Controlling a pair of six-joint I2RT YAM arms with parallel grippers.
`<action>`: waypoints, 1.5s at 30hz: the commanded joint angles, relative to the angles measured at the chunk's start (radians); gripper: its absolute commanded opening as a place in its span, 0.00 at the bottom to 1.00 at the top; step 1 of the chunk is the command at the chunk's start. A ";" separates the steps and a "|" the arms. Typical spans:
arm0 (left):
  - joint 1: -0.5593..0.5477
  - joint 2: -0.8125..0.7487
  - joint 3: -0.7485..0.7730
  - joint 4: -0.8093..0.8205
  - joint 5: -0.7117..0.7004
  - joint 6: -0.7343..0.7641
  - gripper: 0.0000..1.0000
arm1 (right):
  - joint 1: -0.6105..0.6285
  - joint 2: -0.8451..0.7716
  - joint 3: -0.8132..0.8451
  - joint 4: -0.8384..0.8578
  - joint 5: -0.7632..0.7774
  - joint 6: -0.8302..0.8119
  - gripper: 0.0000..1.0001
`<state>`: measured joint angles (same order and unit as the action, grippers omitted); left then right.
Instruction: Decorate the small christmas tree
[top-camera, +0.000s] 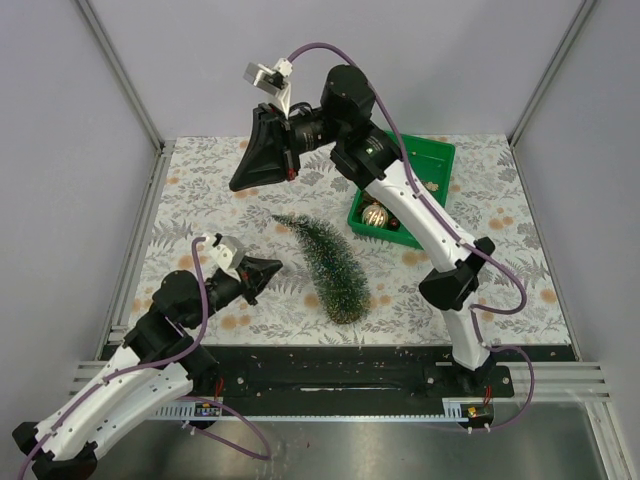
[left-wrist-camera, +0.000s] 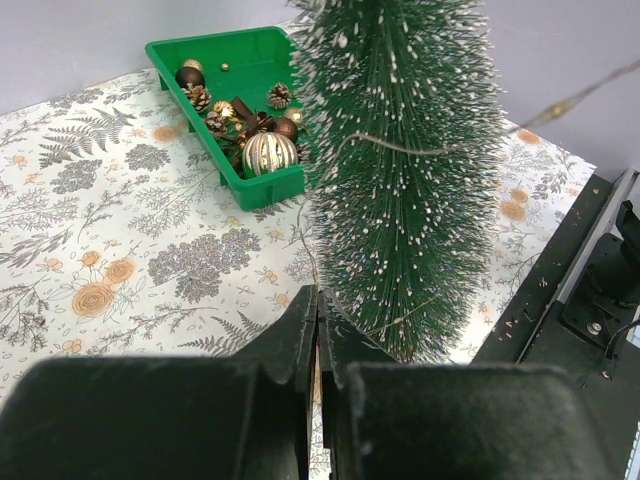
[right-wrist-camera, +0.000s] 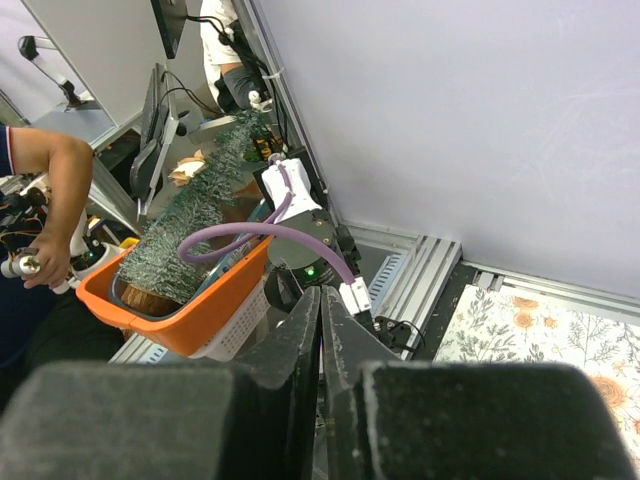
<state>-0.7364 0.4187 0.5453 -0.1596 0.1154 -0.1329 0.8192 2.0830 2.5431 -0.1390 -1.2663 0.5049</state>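
The small christmas tree (top-camera: 332, 268) stands mid-table, a bristly dark green cone with white flecks, and it fills the left wrist view (left-wrist-camera: 400, 170). A thin light wire (left-wrist-camera: 420, 150) runs up from my left fingertips and across the tree to the upper right. My left gripper (top-camera: 273, 268) (left-wrist-camera: 319, 292) sits well above the table, just left of the tree, shut on that wire. My right gripper (top-camera: 238, 182) (right-wrist-camera: 321, 292) hangs high over the table's far left, shut, with nothing seen between its jaws.
A green bin (top-camera: 440, 150) (left-wrist-camera: 175, 52) at the back right holds ornaments, among them a striped gold ball (left-wrist-camera: 269, 152) and pine cones. A floral cloth (top-camera: 200, 190) covers the table. Beyond the table edge, the right wrist view shows an orange basket (right-wrist-camera: 200, 310).
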 joint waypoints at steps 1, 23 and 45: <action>0.011 -0.020 -0.011 0.061 -0.006 -0.016 0.04 | -0.002 0.038 0.035 0.188 -0.045 0.129 0.07; 0.061 -0.043 -0.030 0.072 -0.028 -0.125 0.04 | -0.104 -0.505 -0.609 0.011 0.281 -0.224 0.55; 0.103 0.005 -0.013 0.091 0.035 -0.149 0.05 | 0.432 -1.041 -1.490 -0.188 1.134 -0.368 0.88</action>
<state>-0.6479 0.4141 0.5133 -0.1120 0.1249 -0.2707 1.1049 1.0569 1.1332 -0.3180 -0.3752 0.1387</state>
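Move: From the right hand, high over the left gripper, the tree's middle lies about 34 cm below, 13 cm to the right and 5 cm farther out; the strand of the light string at the left fingers is some 24 cm below and 4 cm to the right. The left hand, nearly shut on that strand, has the tree's middle about 10 cm to its right, 6 cm ahead and 10 cm below. The green box stands roughly 28 cm beyond the tree and 20 cm to its right. The right hand opens from nearly shut to wide, first easing about 5 cm forward, then sweeping back and to the right past its starting place while turning some 35 degrees clockwise, and finally dropping about 17 cm with a slight swing back left, its fingers tipping down as it nears the robot's side of the tree and the loose string. Meanwhile the left hand keeps its fingers nearly shut on its strand beside the tree, creeping only a centimetre or two forward and left as it rolls slightly. ##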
